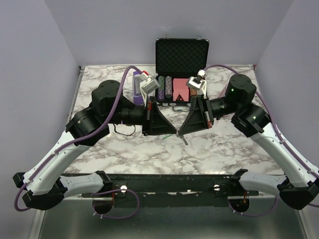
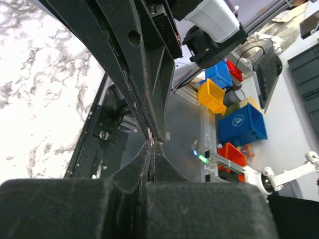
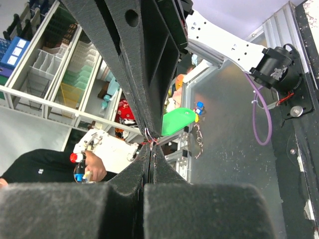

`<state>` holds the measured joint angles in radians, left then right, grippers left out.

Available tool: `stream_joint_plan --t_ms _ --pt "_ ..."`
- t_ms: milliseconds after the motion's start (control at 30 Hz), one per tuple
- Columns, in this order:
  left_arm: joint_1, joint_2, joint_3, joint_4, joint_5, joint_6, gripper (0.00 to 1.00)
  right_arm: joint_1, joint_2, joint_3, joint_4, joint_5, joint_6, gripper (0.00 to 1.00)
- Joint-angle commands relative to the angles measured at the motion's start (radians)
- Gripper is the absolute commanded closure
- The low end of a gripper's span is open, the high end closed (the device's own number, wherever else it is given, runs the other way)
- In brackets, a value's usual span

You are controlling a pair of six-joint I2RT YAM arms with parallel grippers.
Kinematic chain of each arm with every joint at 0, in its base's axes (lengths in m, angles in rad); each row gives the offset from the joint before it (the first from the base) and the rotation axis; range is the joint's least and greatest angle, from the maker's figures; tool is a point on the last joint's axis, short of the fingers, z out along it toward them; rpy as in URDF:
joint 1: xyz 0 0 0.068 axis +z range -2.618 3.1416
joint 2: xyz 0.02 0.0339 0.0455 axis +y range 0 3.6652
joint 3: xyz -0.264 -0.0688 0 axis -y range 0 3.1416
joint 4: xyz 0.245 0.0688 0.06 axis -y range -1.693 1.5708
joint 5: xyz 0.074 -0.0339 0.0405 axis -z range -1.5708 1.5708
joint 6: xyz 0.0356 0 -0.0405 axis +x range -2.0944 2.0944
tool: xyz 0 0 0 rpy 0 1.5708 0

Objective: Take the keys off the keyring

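My two grippers meet tip to tip above the middle of the table. The left gripper (image 1: 175,132) (image 2: 151,146) comes from the left, the right gripper (image 1: 180,133) (image 3: 151,148) from the right. Both sets of jaws are pressed shut. A thin wire loop of the keyring (image 3: 178,121) shows between the touching tips. Its bright green tag sticks out just beside them. One small dark key (image 3: 197,144) (image 1: 184,141) dangles below the tag, off the table. What exactly each pair of fingers pinches is hidden by the pads.
An open black poker-chip case (image 1: 180,55) with chips and cards stands at the back centre. A purple object (image 1: 136,85) stands to its left behind the left arm. The marble tabletop (image 1: 149,149) lies under the grippers.
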<state>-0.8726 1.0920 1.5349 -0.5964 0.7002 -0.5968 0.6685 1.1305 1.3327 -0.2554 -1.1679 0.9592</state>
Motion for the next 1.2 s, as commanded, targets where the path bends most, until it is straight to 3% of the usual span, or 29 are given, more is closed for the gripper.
stream_joint_plan --t_ms 0,133,600,1167 --pt "-0.006 0.009 -0.042 0.007 0.056 -0.109 1.0 0.005 -0.024 0.036 0.076 -0.003 -0.008 0.99" --pt "-0.006 0.003 -0.052 0.035 0.062 -0.156 1.0 0.005 -0.034 0.033 0.067 0.016 -0.017 0.96" --pt "-0.005 -0.026 -0.081 0.102 0.013 -0.259 1.0 0.006 -0.071 -0.004 0.1 0.073 0.016 0.57" --pt "-0.005 -0.106 -0.099 0.092 -0.18 -0.304 1.0 0.006 -0.087 -0.026 0.099 0.244 0.044 0.59"
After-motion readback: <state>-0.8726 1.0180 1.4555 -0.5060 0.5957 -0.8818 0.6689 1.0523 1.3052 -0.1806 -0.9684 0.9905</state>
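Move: The key sticks out from the shut tips of both grippers, its middle about 2 cm back of the right hand, level left-right and a centimetre lower. From the left hand it lies roughly 2 cm back, 2 cm to the right and 1 cm down. The keyring sits right at the meeting tips, about 1 cm to the left of the right hand, level in height and straight ahead-wise; the green tag hangs some 3 cm left of that hand, 1 cm back and 2 cm below. The keyring stays pinched in the left fingers, which roll about 15 degrees, front side dipping, and rise around a centimetre. The right fingers, shut at the tips against it, open to nearly half while easing up, back and to the right; that hand then goes forward some 2.5 cm, ending about 2 cm higher, and swings roughly 10 degrees clockwise, its open gap facing the left fingertips and the key. ##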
